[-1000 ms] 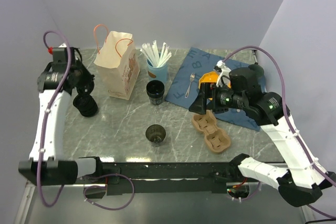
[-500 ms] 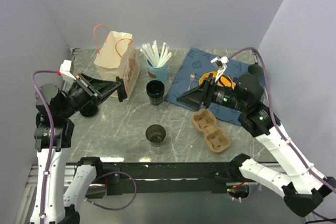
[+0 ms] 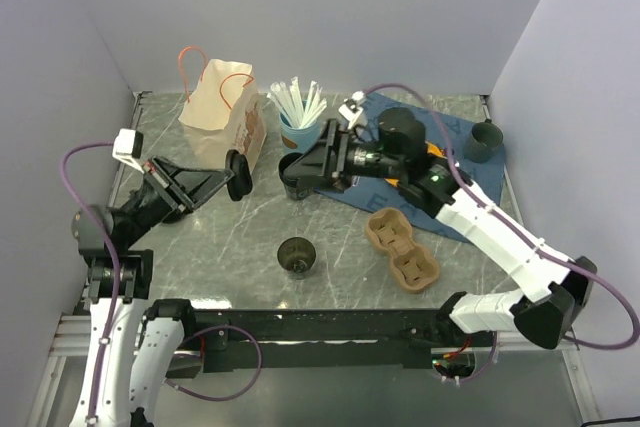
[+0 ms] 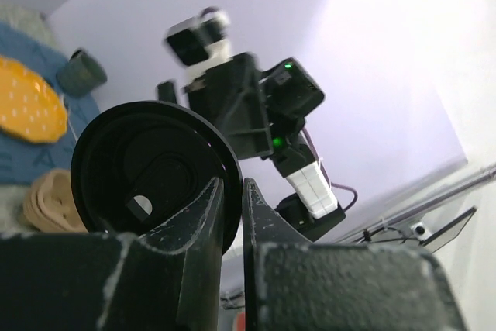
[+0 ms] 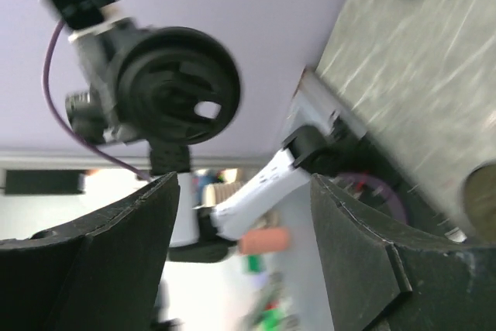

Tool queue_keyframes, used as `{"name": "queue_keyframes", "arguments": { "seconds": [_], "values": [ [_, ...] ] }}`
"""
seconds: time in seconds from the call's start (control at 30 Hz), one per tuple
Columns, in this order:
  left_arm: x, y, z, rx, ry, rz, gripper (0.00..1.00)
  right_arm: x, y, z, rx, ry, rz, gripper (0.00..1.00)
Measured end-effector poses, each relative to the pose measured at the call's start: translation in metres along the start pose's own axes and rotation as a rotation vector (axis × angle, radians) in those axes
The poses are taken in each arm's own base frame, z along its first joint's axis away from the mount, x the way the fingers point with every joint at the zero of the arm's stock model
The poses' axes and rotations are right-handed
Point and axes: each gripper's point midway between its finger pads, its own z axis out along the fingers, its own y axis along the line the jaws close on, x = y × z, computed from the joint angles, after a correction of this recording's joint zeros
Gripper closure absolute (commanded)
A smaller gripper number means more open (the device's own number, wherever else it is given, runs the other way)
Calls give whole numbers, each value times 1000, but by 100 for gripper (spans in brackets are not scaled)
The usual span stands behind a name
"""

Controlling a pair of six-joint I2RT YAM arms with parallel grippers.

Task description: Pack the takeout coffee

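Note:
My left gripper [image 3: 236, 175] is shut on the rim of a black plastic lid [image 4: 147, 168] with a sip hole and holds it on edge in the air, right of the paper bag [image 3: 225, 132]. No cup body shows under the lid. The lid also shows in the right wrist view [image 5: 177, 87]. A lidless black cup [image 3: 293, 190] stands in front of the light-blue straw cup [image 3: 300, 133]. My right gripper [image 3: 300, 169] is open and empty high above that black cup, its jaws pointing left at the lid. No lidded cup shows on the table.
A dark cup [image 3: 297, 255] stands at the near middle. A cardboard cup carrier [image 3: 402, 247] lies to its right. A blue cloth [image 3: 372, 119] with a fork and an orange plate [image 4: 27, 110] lies at the back right, with a grey-green mug [image 3: 485, 142] beyond it.
My right gripper has swung left from above the blue cloth to over the lidless black cup. My left arm has drawn back toward the near edge, and its gripper has reached right with the lid.

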Motion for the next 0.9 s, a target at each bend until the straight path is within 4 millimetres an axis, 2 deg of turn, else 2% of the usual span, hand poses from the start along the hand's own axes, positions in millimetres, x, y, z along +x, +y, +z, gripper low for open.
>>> {"name": "queue_keyframes", "arguments": {
  "seconds": [0.13,0.23,0.37,0.7,0.8,0.9],
  "values": [
    [1,-9,-3,78,-26,92,99,21,6,20,10,52,159,37],
    [1,-5,-2,102,-31,116,99,28,14,31,-8,67,228,43],
    [3,-1,0,122,-21,122,99,23,16,44,-11,48,288,49],
    [2,-12,0,194,-29,150,99,18,16,66,-22,21,356,53],
    [3,-14,0,203,-27,147,99,17,18,70,-26,19,360,61],
    [3,-14,0,203,-27,148,99,16,22,74,-41,19,369,74]
  ]
}}
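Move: My left hand already holds the black lid by its rim, on edge, with its middle some 4 cm below and 2 cm right of that hand's fingertips, about 1 cm farther out. From my empty right hand, the lid's middle is about 10 cm left, 1 cm ahead and 3 cm up. Some 30 cm below the right hand stand the smoky cup, about 2 cm ahead and 1 cm left, and the black cup, roughly 22 cm ahead and 2 cm left. I bring my right hand about 8 cm left to the lid, dipping back briefly and returning, while it rolls some 20 degrees about its fingers. Its fingers close from well open to about a third, coming around the lid's lower rim. My left hand keeps its pinch, easing about 1 cm up and back with its fingertips tilting up. ##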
